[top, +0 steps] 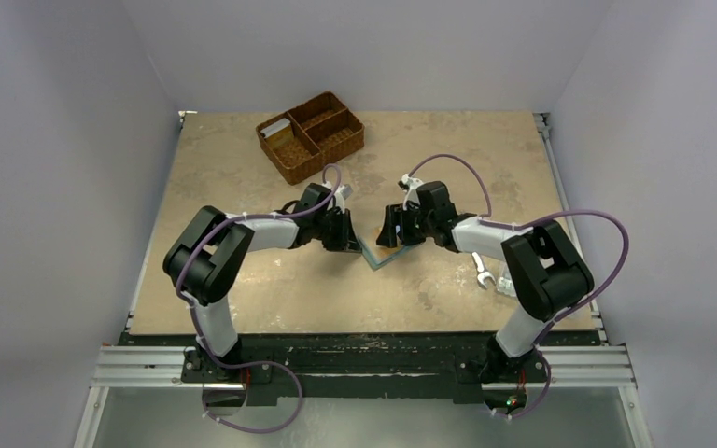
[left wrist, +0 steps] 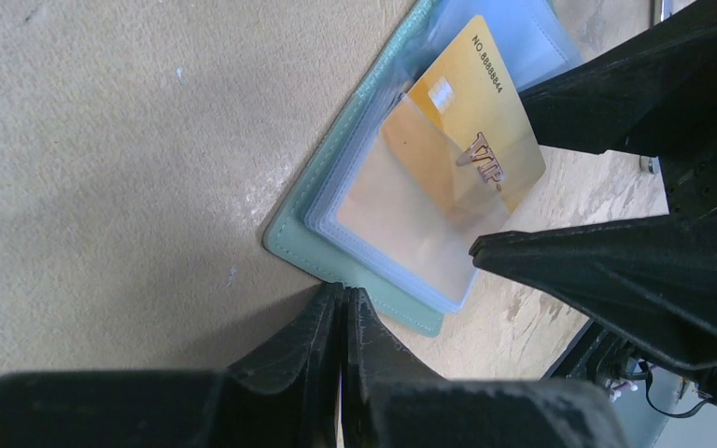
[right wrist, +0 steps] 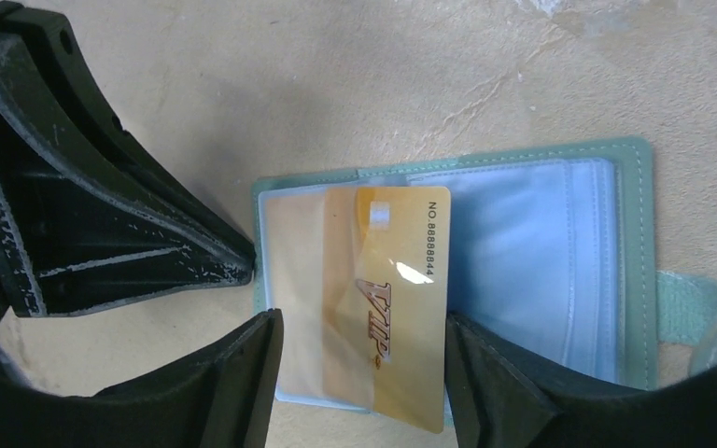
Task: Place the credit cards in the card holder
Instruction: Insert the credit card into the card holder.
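The teal card holder (top: pixel 379 255) lies open on the table between my two grippers, its clear sleeves up; it also shows in the left wrist view (left wrist: pixel 299 245) and the right wrist view (right wrist: pixel 630 187). A gold "VIP" credit card (right wrist: pixel 387 299) sits partly inside a clear sleeve, its right part sticking out; it also shows in the left wrist view (left wrist: pixel 471 121). My right gripper (right wrist: pixel 364 350) is open and straddles the card, the right finger (right wrist: pixel 495 383) against the card's edge. My left gripper (left wrist: pixel 341 297) is shut, with its tips at the holder's teal edge.
A brown three-compartment wicker basket (top: pixel 336 140) stands at the back, with more cards (top: pixel 277 128) in its left compartment. A silver wrench (top: pixel 482 272) and a clear plastic box (top: pixel 506 282) lie at the right, beside the right arm.
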Motion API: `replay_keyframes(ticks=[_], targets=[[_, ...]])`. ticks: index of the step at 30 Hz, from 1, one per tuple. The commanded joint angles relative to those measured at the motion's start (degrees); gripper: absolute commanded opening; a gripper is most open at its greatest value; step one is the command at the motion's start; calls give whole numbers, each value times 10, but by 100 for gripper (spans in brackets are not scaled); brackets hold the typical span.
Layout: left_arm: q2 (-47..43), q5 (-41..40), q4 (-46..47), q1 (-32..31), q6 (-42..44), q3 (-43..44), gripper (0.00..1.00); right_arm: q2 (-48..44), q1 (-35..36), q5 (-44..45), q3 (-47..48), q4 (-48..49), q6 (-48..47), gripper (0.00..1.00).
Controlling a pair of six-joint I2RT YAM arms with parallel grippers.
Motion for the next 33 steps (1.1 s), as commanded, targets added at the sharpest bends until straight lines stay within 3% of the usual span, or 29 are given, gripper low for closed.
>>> replay_keyframes(ticks=[1,11,15,21,25,33], targets=[[25,-27,1,-8,11,15,4,-18,13,24,-1,-52,-28,70],[27,-41,-21,-8,34,17,3,7,10,42,27,-41,-29,82],[26,-41,-20,-7,37,16,2,12,7,14,25,-2,-16,83],[31,-47,-25,-6,44,24,2,17,7,50,20,36,-38,84],[33,-49,-29,-2,50,25,1,6,6,58,11,62,-29,91],[35,-47,-29,6,53,22,0,16,-10,22,29,72,-32,92]])
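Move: The yellow credit card lies just under the right hand's open fingers, about 2 cm below and 1 cm ahead, partly in the card holder's clear pocket. The holder's middle is about 1 cm ahead of this hand and 2 cm to its right. The basket stands some 20 cm ahead and 15 cm left, the wrench about 17 cm right and 3 cm back. From the left hand the card is roughly 5 cm right and 1 cm ahead. The card, still straddled by the right fingers with one tip beside its free edge, is followed forward as the right hand, after a brief near-standstill, travels about 3 cm forward and 1 cm up, spreading its fingers wider and tipping them up slightly. The left hand's shut fingertips stay at the holder's left edge, shifting about 1 cm forward. ##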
